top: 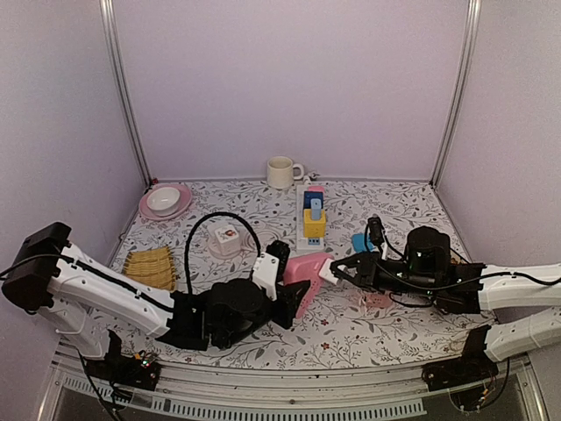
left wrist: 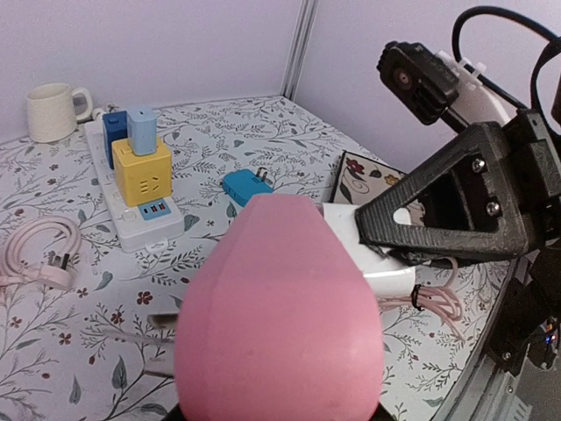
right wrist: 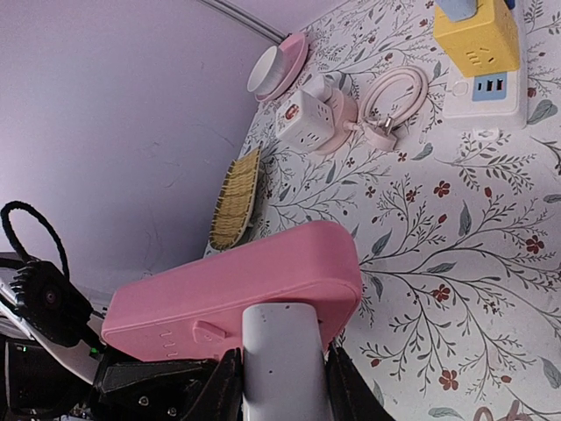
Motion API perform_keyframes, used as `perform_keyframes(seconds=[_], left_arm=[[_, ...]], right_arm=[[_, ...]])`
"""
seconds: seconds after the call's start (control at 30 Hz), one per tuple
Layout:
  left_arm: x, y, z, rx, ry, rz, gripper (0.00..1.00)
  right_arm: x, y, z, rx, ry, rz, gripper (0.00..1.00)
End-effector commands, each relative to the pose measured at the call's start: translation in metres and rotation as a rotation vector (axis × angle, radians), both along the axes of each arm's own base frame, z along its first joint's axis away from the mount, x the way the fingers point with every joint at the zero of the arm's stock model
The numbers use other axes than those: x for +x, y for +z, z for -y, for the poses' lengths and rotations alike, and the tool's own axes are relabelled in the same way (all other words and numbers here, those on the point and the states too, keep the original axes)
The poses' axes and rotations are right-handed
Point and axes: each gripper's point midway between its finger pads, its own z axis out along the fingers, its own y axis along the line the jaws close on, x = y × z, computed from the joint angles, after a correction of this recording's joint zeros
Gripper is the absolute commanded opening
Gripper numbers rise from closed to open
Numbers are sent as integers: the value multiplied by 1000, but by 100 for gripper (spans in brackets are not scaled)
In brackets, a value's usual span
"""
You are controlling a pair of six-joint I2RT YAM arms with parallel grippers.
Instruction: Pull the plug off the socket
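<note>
A pink socket (top: pixel 307 274) is held above the table's middle, with my left gripper (top: pixel 282 289) shut on its near end. In the left wrist view the socket (left wrist: pixel 280 307) fills the foreground and hides my own fingers. A white plug (top: pixel 327 270) sits in the socket's right end. My right gripper (top: pixel 338 270) is shut on that plug. The right wrist view shows the plug (right wrist: pixel 280 351) between the black fingers (right wrist: pixel 221 390), seated against the pink socket (right wrist: pixel 237 289). From the left wrist, the plug (left wrist: pixel 372 259) shows under the right gripper (left wrist: pixel 438 219).
A white power strip (top: pixel 308 237) carries a yellow cube adapter (top: pixel 314 223) and blue plugs. Behind it stands a mug (top: pixel 280 172). A pink plate with a bowl (top: pixel 165 202), a woven mat (top: pixel 151 266), a white cube adapter (top: pixel 227 239) and a loose blue plug (top: pixel 359 242) lie around.
</note>
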Motion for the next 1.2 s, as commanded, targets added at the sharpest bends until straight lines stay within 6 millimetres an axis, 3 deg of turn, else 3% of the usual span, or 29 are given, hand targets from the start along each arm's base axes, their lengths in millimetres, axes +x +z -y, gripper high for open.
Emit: perform_keyframes(seconds=[0.0, 0.6, 0.87, 1.17], left_arm=[[37, -10, -45, 84, 258, 32, 0], [34, -5, -44, 221, 329, 127, 0], [31, -4, -39, 181, 299, 103, 0], [30, -5, -37, 168, 281, 92, 0]], right_arm=[[-4, 3, 14, -23, 34, 37, 4], [3, -10, 29, -68, 12, 29, 4], [17, -56, 34, -194, -50, -29, 5], [18, -94, 17, -216, -6, -109, 5]])
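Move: The left gripper holds the pink socket; the white plug set in it is about 8 cm to that hand's right and 4 cm ahead, at its height. From the right gripper, already pinching the plug, the socket's middle is some 6 cm left, 2 cm back, level with it. A pink plug lies 9 cm right, 4 cm ahead and 13 cm below the right hand; the yellow block is about 27 cm ahead, 4 cm left, 9 cm lower. Pull the white plug firmly to the right with the right gripper, the left keeping its grip on the pink socket. As it comes free, let the left hand swing left and forward, about 5 cm away, turning some 15 degrees counter-clockwise with its left side rising. Then lower the right hand about 8 cm towards the table, plug still pinched. ##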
